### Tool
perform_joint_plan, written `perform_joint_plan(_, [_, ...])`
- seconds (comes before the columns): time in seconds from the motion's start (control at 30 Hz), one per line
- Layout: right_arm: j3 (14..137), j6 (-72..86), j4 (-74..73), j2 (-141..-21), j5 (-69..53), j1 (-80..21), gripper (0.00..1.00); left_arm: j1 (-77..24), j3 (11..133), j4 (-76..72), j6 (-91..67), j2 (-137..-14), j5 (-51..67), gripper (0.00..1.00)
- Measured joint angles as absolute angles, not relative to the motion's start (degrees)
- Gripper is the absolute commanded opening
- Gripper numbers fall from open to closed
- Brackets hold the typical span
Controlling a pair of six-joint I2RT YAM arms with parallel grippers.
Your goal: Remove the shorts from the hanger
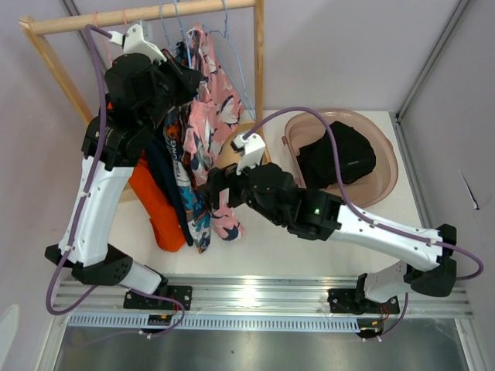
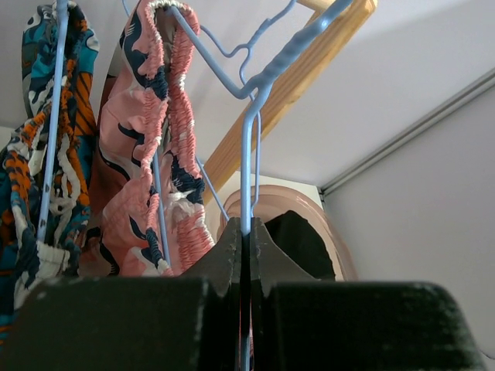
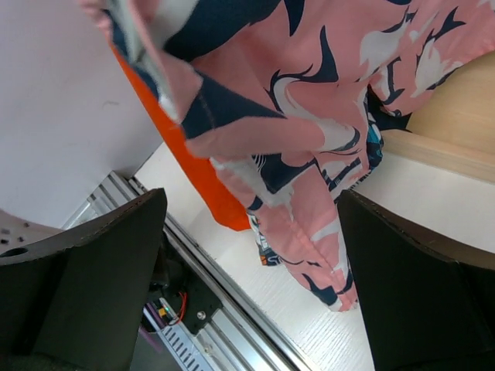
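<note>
The pink floral shorts (image 1: pixel 213 116) hang on a blue wire hanger (image 2: pixel 247 154) from the wooden rail (image 1: pixel 147 15). They also show in the left wrist view (image 2: pixel 147 154) and the right wrist view (image 3: pixel 309 116). My left gripper (image 1: pixel 189 77) is up by the rail, shut on the hanger's wire (image 2: pixel 246 232). My right gripper (image 1: pixel 213 182) is open at the shorts' lower leg, which shows between its fingers (image 3: pixel 251 197). The teal-orange print shorts (image 1: pixel 197 216), navy shorts (image 1: pixel 166 166) and orange shorts (image 1: pixel 155 205) hang to the left. The black shorts (image 1: pixel 336 154) lie in the basin.
A pink basin (image 1: pixel 387 166) stands at the right on the table. The wooden rack's upright (image 1: pixel 259 62) stands to the right of the pink shorts. Spare blue hangers (image 1: pixel 224 31) hang on the rail. The aluminium mounting rail (image 1: pixel 247 297) runs along the near edge.
</note>
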State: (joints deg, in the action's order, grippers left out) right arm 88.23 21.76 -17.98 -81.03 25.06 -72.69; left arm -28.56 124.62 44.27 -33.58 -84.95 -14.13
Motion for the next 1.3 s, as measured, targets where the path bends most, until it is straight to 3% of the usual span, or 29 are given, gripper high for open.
perform_joint_plan(0.23, [90.1, 20.8, -14.4, -86.8, 26.3, -72.7, 0.99, -28.8, 119.7, 44.2, -35.6, -80.4, -13.2, 0.0])
perform_joint_plan(0.3, [91.1, 20.0, -13.3, -88.3, 27.3, -72.7, 0.9, -28.9, 118.1, 44.2, -36.0, -78.8, -13.2, 0.0])
perform_joint_plan(0.37, [91.6, 18.9, -11.5, -89.5, 28.1, -72.7, 0.6, -28.9, 117.3, 44.2, -36.1, -77.7, -13.2, 0.0])
perform_joint_plan(0.4, [91.6, 18.3, -10.6, -89.9, 28.3, -72.8, 0.35, -28.9, 117.0, 44.2, -36.1, -77.1, -13.2, 0.0])
perform_joint_plan(0.43, [91.6, 17.6, -9.9, -90.2, 28.5, -72.9, 0.0, -28.9, 116.8, 44.3, -36.1, -76.7, -13.1, 0.0])
perform_joint_plan(0.63, [88.5, 17.3, -5.3, -89.8, 31.3, -77.0, 0.0, -28.9, 116.2, 44.3, -35.7, -75.2, -13.3, 0.0])
perform_joint_plan(0.83, [80.2, 19.5, -5.7, -86.1, 43.3, -91.0, 0.0, -29.3, 116.2, 47.1, -33.3, -75.2, -14.8, 0.0])
perform_joint_plan(1.03, [79.5, 25.1, -9.6, -85.5, 56.0, -103.8, 0.0, -29.5, 116.6, 49.6, -31.8, -75.8, -16.9, 0.0])
perform_joint_plan(1.3, [79.8, 28.0, -13.9, -87.5, 60.8, -104.4, 0.0, -29.5, 119.2, 50.7, -30.4, -77.0, -17.6, 0.0])
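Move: The pink shorts hang on the blue hanger that the left hand holds. Their middle is about 12 cm ahead of the open right hand, 3 cm to its left and roughly level with it in height; from the left hand they are about 15 cm below and neither ahead nor to the side. The teal-orange shorts hang beside them, some 12 cm ahead of the right hand, 10 cm to its left and 2 cm lower. The pink shorts' lower part is pinched by the right hand, which eases about 5 cm left and a little forward, shuts its fingers on the cloth, then pulls it back towards the robot some 18 cm while sinking. The left hand keeps its grip on the blue hanger, drawing back about 4 cm, then drifting left and slightly down. ##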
